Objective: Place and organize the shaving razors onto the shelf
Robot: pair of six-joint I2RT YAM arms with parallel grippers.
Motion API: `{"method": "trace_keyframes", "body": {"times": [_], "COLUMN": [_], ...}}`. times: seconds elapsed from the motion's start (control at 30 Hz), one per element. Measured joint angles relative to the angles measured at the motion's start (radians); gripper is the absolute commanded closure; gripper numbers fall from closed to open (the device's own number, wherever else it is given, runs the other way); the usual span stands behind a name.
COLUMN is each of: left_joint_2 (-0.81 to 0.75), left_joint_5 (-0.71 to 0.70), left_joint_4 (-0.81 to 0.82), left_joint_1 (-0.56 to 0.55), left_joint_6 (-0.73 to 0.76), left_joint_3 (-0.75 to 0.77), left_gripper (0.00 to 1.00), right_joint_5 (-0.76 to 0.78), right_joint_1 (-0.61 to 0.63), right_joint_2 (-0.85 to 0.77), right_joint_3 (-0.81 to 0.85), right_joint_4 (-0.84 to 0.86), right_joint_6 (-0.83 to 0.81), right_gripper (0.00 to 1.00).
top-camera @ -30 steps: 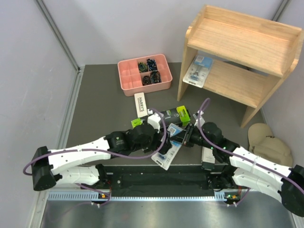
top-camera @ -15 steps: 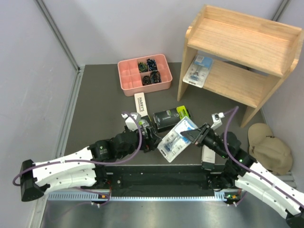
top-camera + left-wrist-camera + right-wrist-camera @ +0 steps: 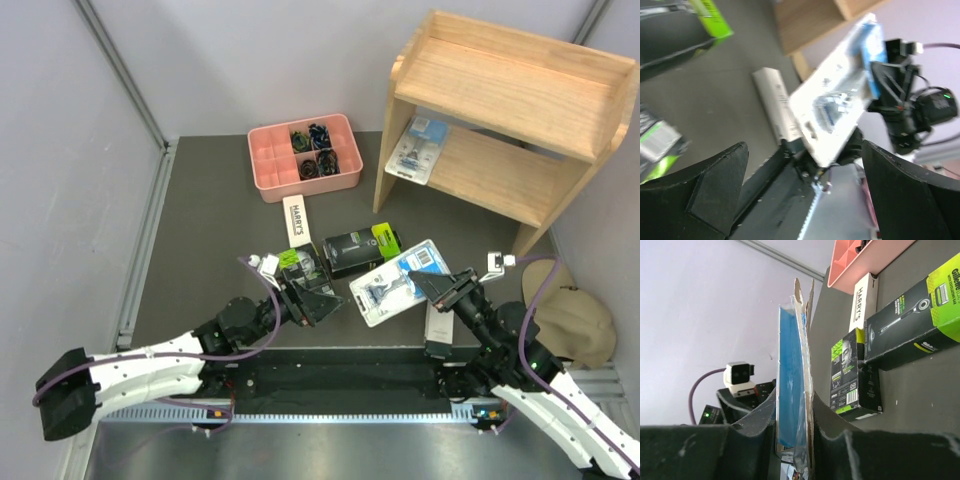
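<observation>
My right gripper (image 3: 440, 282) is shut on the blue-card end of a clear blister razor pack (image 3: 395, 285), holding it off the table. In the right wrist view the pack (image 3: 794, 375) stands edge-on between the fingers (image 3: 840, 440). My left gripper (image 3: 318, 298) is open and empty, to the left of the pack, over a black box with lime-green ends (image 3: 298, 262). A second black box (image 3: 358, 248), a white box (image 3: 297, 220) and another white box (image 3: 437, 325) lie on the table. One blister pack (image 3: 418, 150) lies on the lower tier of the wooden shelf (image 3: 520, 75).
A pink divided tray (image 3: 268, 165) with small dark items sits at the back, left of the shelf. A beige cap (image 3: 572, 305) lies at the right, by the shelf's foot. Grey walls close in both sides.
The right gripper has lifted the blister pack and carried it right, away from the left gripper. The left arm has turned its gripper almost in place, jaws still open.
</observation>
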Motion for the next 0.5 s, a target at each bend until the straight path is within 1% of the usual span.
{"method": "trace_keyframes", "body": {"times": [0.17,0.27,0.4,0.5], "left_joint_2": [0.13,0.216,0.297,0.36], "left_joint_5": [0.119,0.166,0.198,0.22], "left_joint_4": [0.215,0.266,0.315,0.383], "left_joint_1": [0.001,0.001,0.001,0.001], "left_joint_6": [-0.002,-0.005,-0.013,-0.026], "left_joint_3": [0.003,0.017,0.037,0.043], "left_gripper": [0.02,0.03,0.03,0.04], "right_joint_5": [0.002,0.002,0.0,-0.004], "right_joint_1": [0.0,0.0,0.0,0.0], "right_joint_2": [-0.001,-0.001,-0.001,-0.001], "right_joint_3": [0.0,0.0,0.0,0.0], "right_joint_4": [-0.002,0.0,0.004,0.007], "right_joint_6": [-0.008,-0.01,-0.018,-0.019], "right_gripper": [1.0,1.0,1.0,1.0]}}
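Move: The razor blister pack, still pinched at its blue end by the right hand, has its middle about 16 cm to the left hand's right, 6 cm ahead and a little above it; from the right hand it lies some 5 cm left and level. Down on the table, roughly 14 cm below the left hand, the long black box lies 9 cm right and 11 cm ahead, the upright-lying green-black box 4 cm left and 5 cm ahead, and the white box 27 cm right and 6 cm back. With its fingers kept wide open, the left hand travels about 5 cm to the right and drifts some 2 cm back, bringing the gap between its fingers towards the free end of the razor pack; it lifts a centimetre or two at first, sinks most of that again, and turns a good 10 degrees clockwise. The right hand stays in place and keeps its pinch on the blue end, holding the pack out towards the left hand, whose fingers come close with no contact to be seen. ##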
